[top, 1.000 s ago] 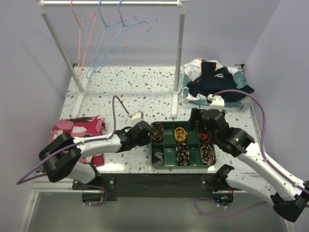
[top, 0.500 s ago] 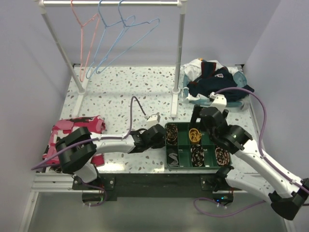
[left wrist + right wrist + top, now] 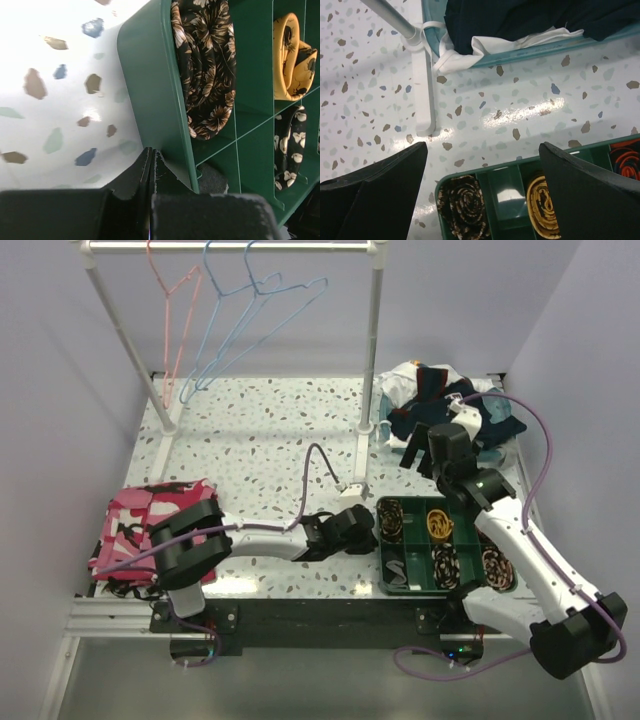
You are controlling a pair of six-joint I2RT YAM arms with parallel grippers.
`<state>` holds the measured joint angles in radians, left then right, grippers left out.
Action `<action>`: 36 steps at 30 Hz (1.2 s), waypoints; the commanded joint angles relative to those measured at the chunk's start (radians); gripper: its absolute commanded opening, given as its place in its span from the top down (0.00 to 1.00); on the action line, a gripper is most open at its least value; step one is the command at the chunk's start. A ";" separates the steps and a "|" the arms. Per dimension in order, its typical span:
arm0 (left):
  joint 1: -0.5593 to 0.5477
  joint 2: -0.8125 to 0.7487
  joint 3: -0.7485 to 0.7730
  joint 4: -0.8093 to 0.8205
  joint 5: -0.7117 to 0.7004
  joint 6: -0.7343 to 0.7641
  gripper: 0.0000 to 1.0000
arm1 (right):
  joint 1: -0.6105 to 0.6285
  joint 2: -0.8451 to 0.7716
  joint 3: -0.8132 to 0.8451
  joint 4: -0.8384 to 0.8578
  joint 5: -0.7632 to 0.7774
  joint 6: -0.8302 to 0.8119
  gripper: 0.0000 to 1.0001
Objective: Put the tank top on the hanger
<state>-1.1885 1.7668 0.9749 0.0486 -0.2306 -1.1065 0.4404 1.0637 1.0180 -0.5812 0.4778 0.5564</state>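
Observation:
The navy tank top (image 3: pixel 452 412) lies bunched in a teal basket (image 3: pixel 497 453) at the back right, among white garments; its dark cloth (image 3: pixel 520 17) fills the top of the right wrist view. A light blue wire hanger (image 3: pixel 262 312) hangs on the rack's rail beside another blue one. My right gripper (image 3: pixel 412 456) (image 3: pixel 482 146) hovers open and holds nothing, above the table between the basket and a green tray. My left gripper (image 3: pixel 366 530) (image 3: pixel 151 156) is shut, its tips against the tray's left outer wall.
The green divided tray (image 3: pixel 381 552) (image 3: pixel 150 90) (image 3: pixel 485 172) with rolled ties sits at the front right. The white rack's post (image 3: pixel 373 360) and foot (image 3: pixel 422 95) stand mid-table. A pink hanger (image 3: pixel 172 310) hangs at the rail's left. Pink camouflage cloth (image 3: pixel 145 525) lies front left.
The left gripper, still shut, has slid right along the front, and the green tray has moved right with it. The right arm has swung back toward the basket, jaws still open.

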 commanded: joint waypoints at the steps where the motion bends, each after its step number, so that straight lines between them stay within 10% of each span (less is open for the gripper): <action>1: -0.025 0.042 0.089 0.094 0.037 0.011 1.00 | -0.016 0.013 0.059 0.050 -0.028 -0.023 0.02; 26: 0.009 0.123 0.160 0.235 0.100 0.103 0.99 | -0.019 -0.027 0.087 -0.026 -0.041 -0.010 0.02; 36: 0.174 -0.284 -0.062 0.035 -0.056 0.292 0.41 | -0.019 -0.012 0.120 -0.011 -0.002 -0.024 0.01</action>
<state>-1.0698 1.6707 0.9367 0.1619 -0.1677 -0.9337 0.4252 1.0397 1.0782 -0.6170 0.4500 0.5491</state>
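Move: Against the shut left fingertips stands the left wall of the green tray, whose middle is about 16 cm to the right, about level in height and 1 cm nearer the base. The rack foot lies some 20 cm ahead and 4 cm left of this hand, and the clothes basket roughly 29 cm ahead and 17 cm right. From the right hand, the tray's middle is about 14 cm back, 5 cm right and 17 cm below. Pushing on to the right, the left hand keeps its closed fingertips against the tray's left wall for about 7 cm, low over the table, easing to a stop. It then breaks contact and swings back left some 8 cm while going forward and rising, the fingers opening about halfway. The right hand, still open, rises a couple of centimetres. ##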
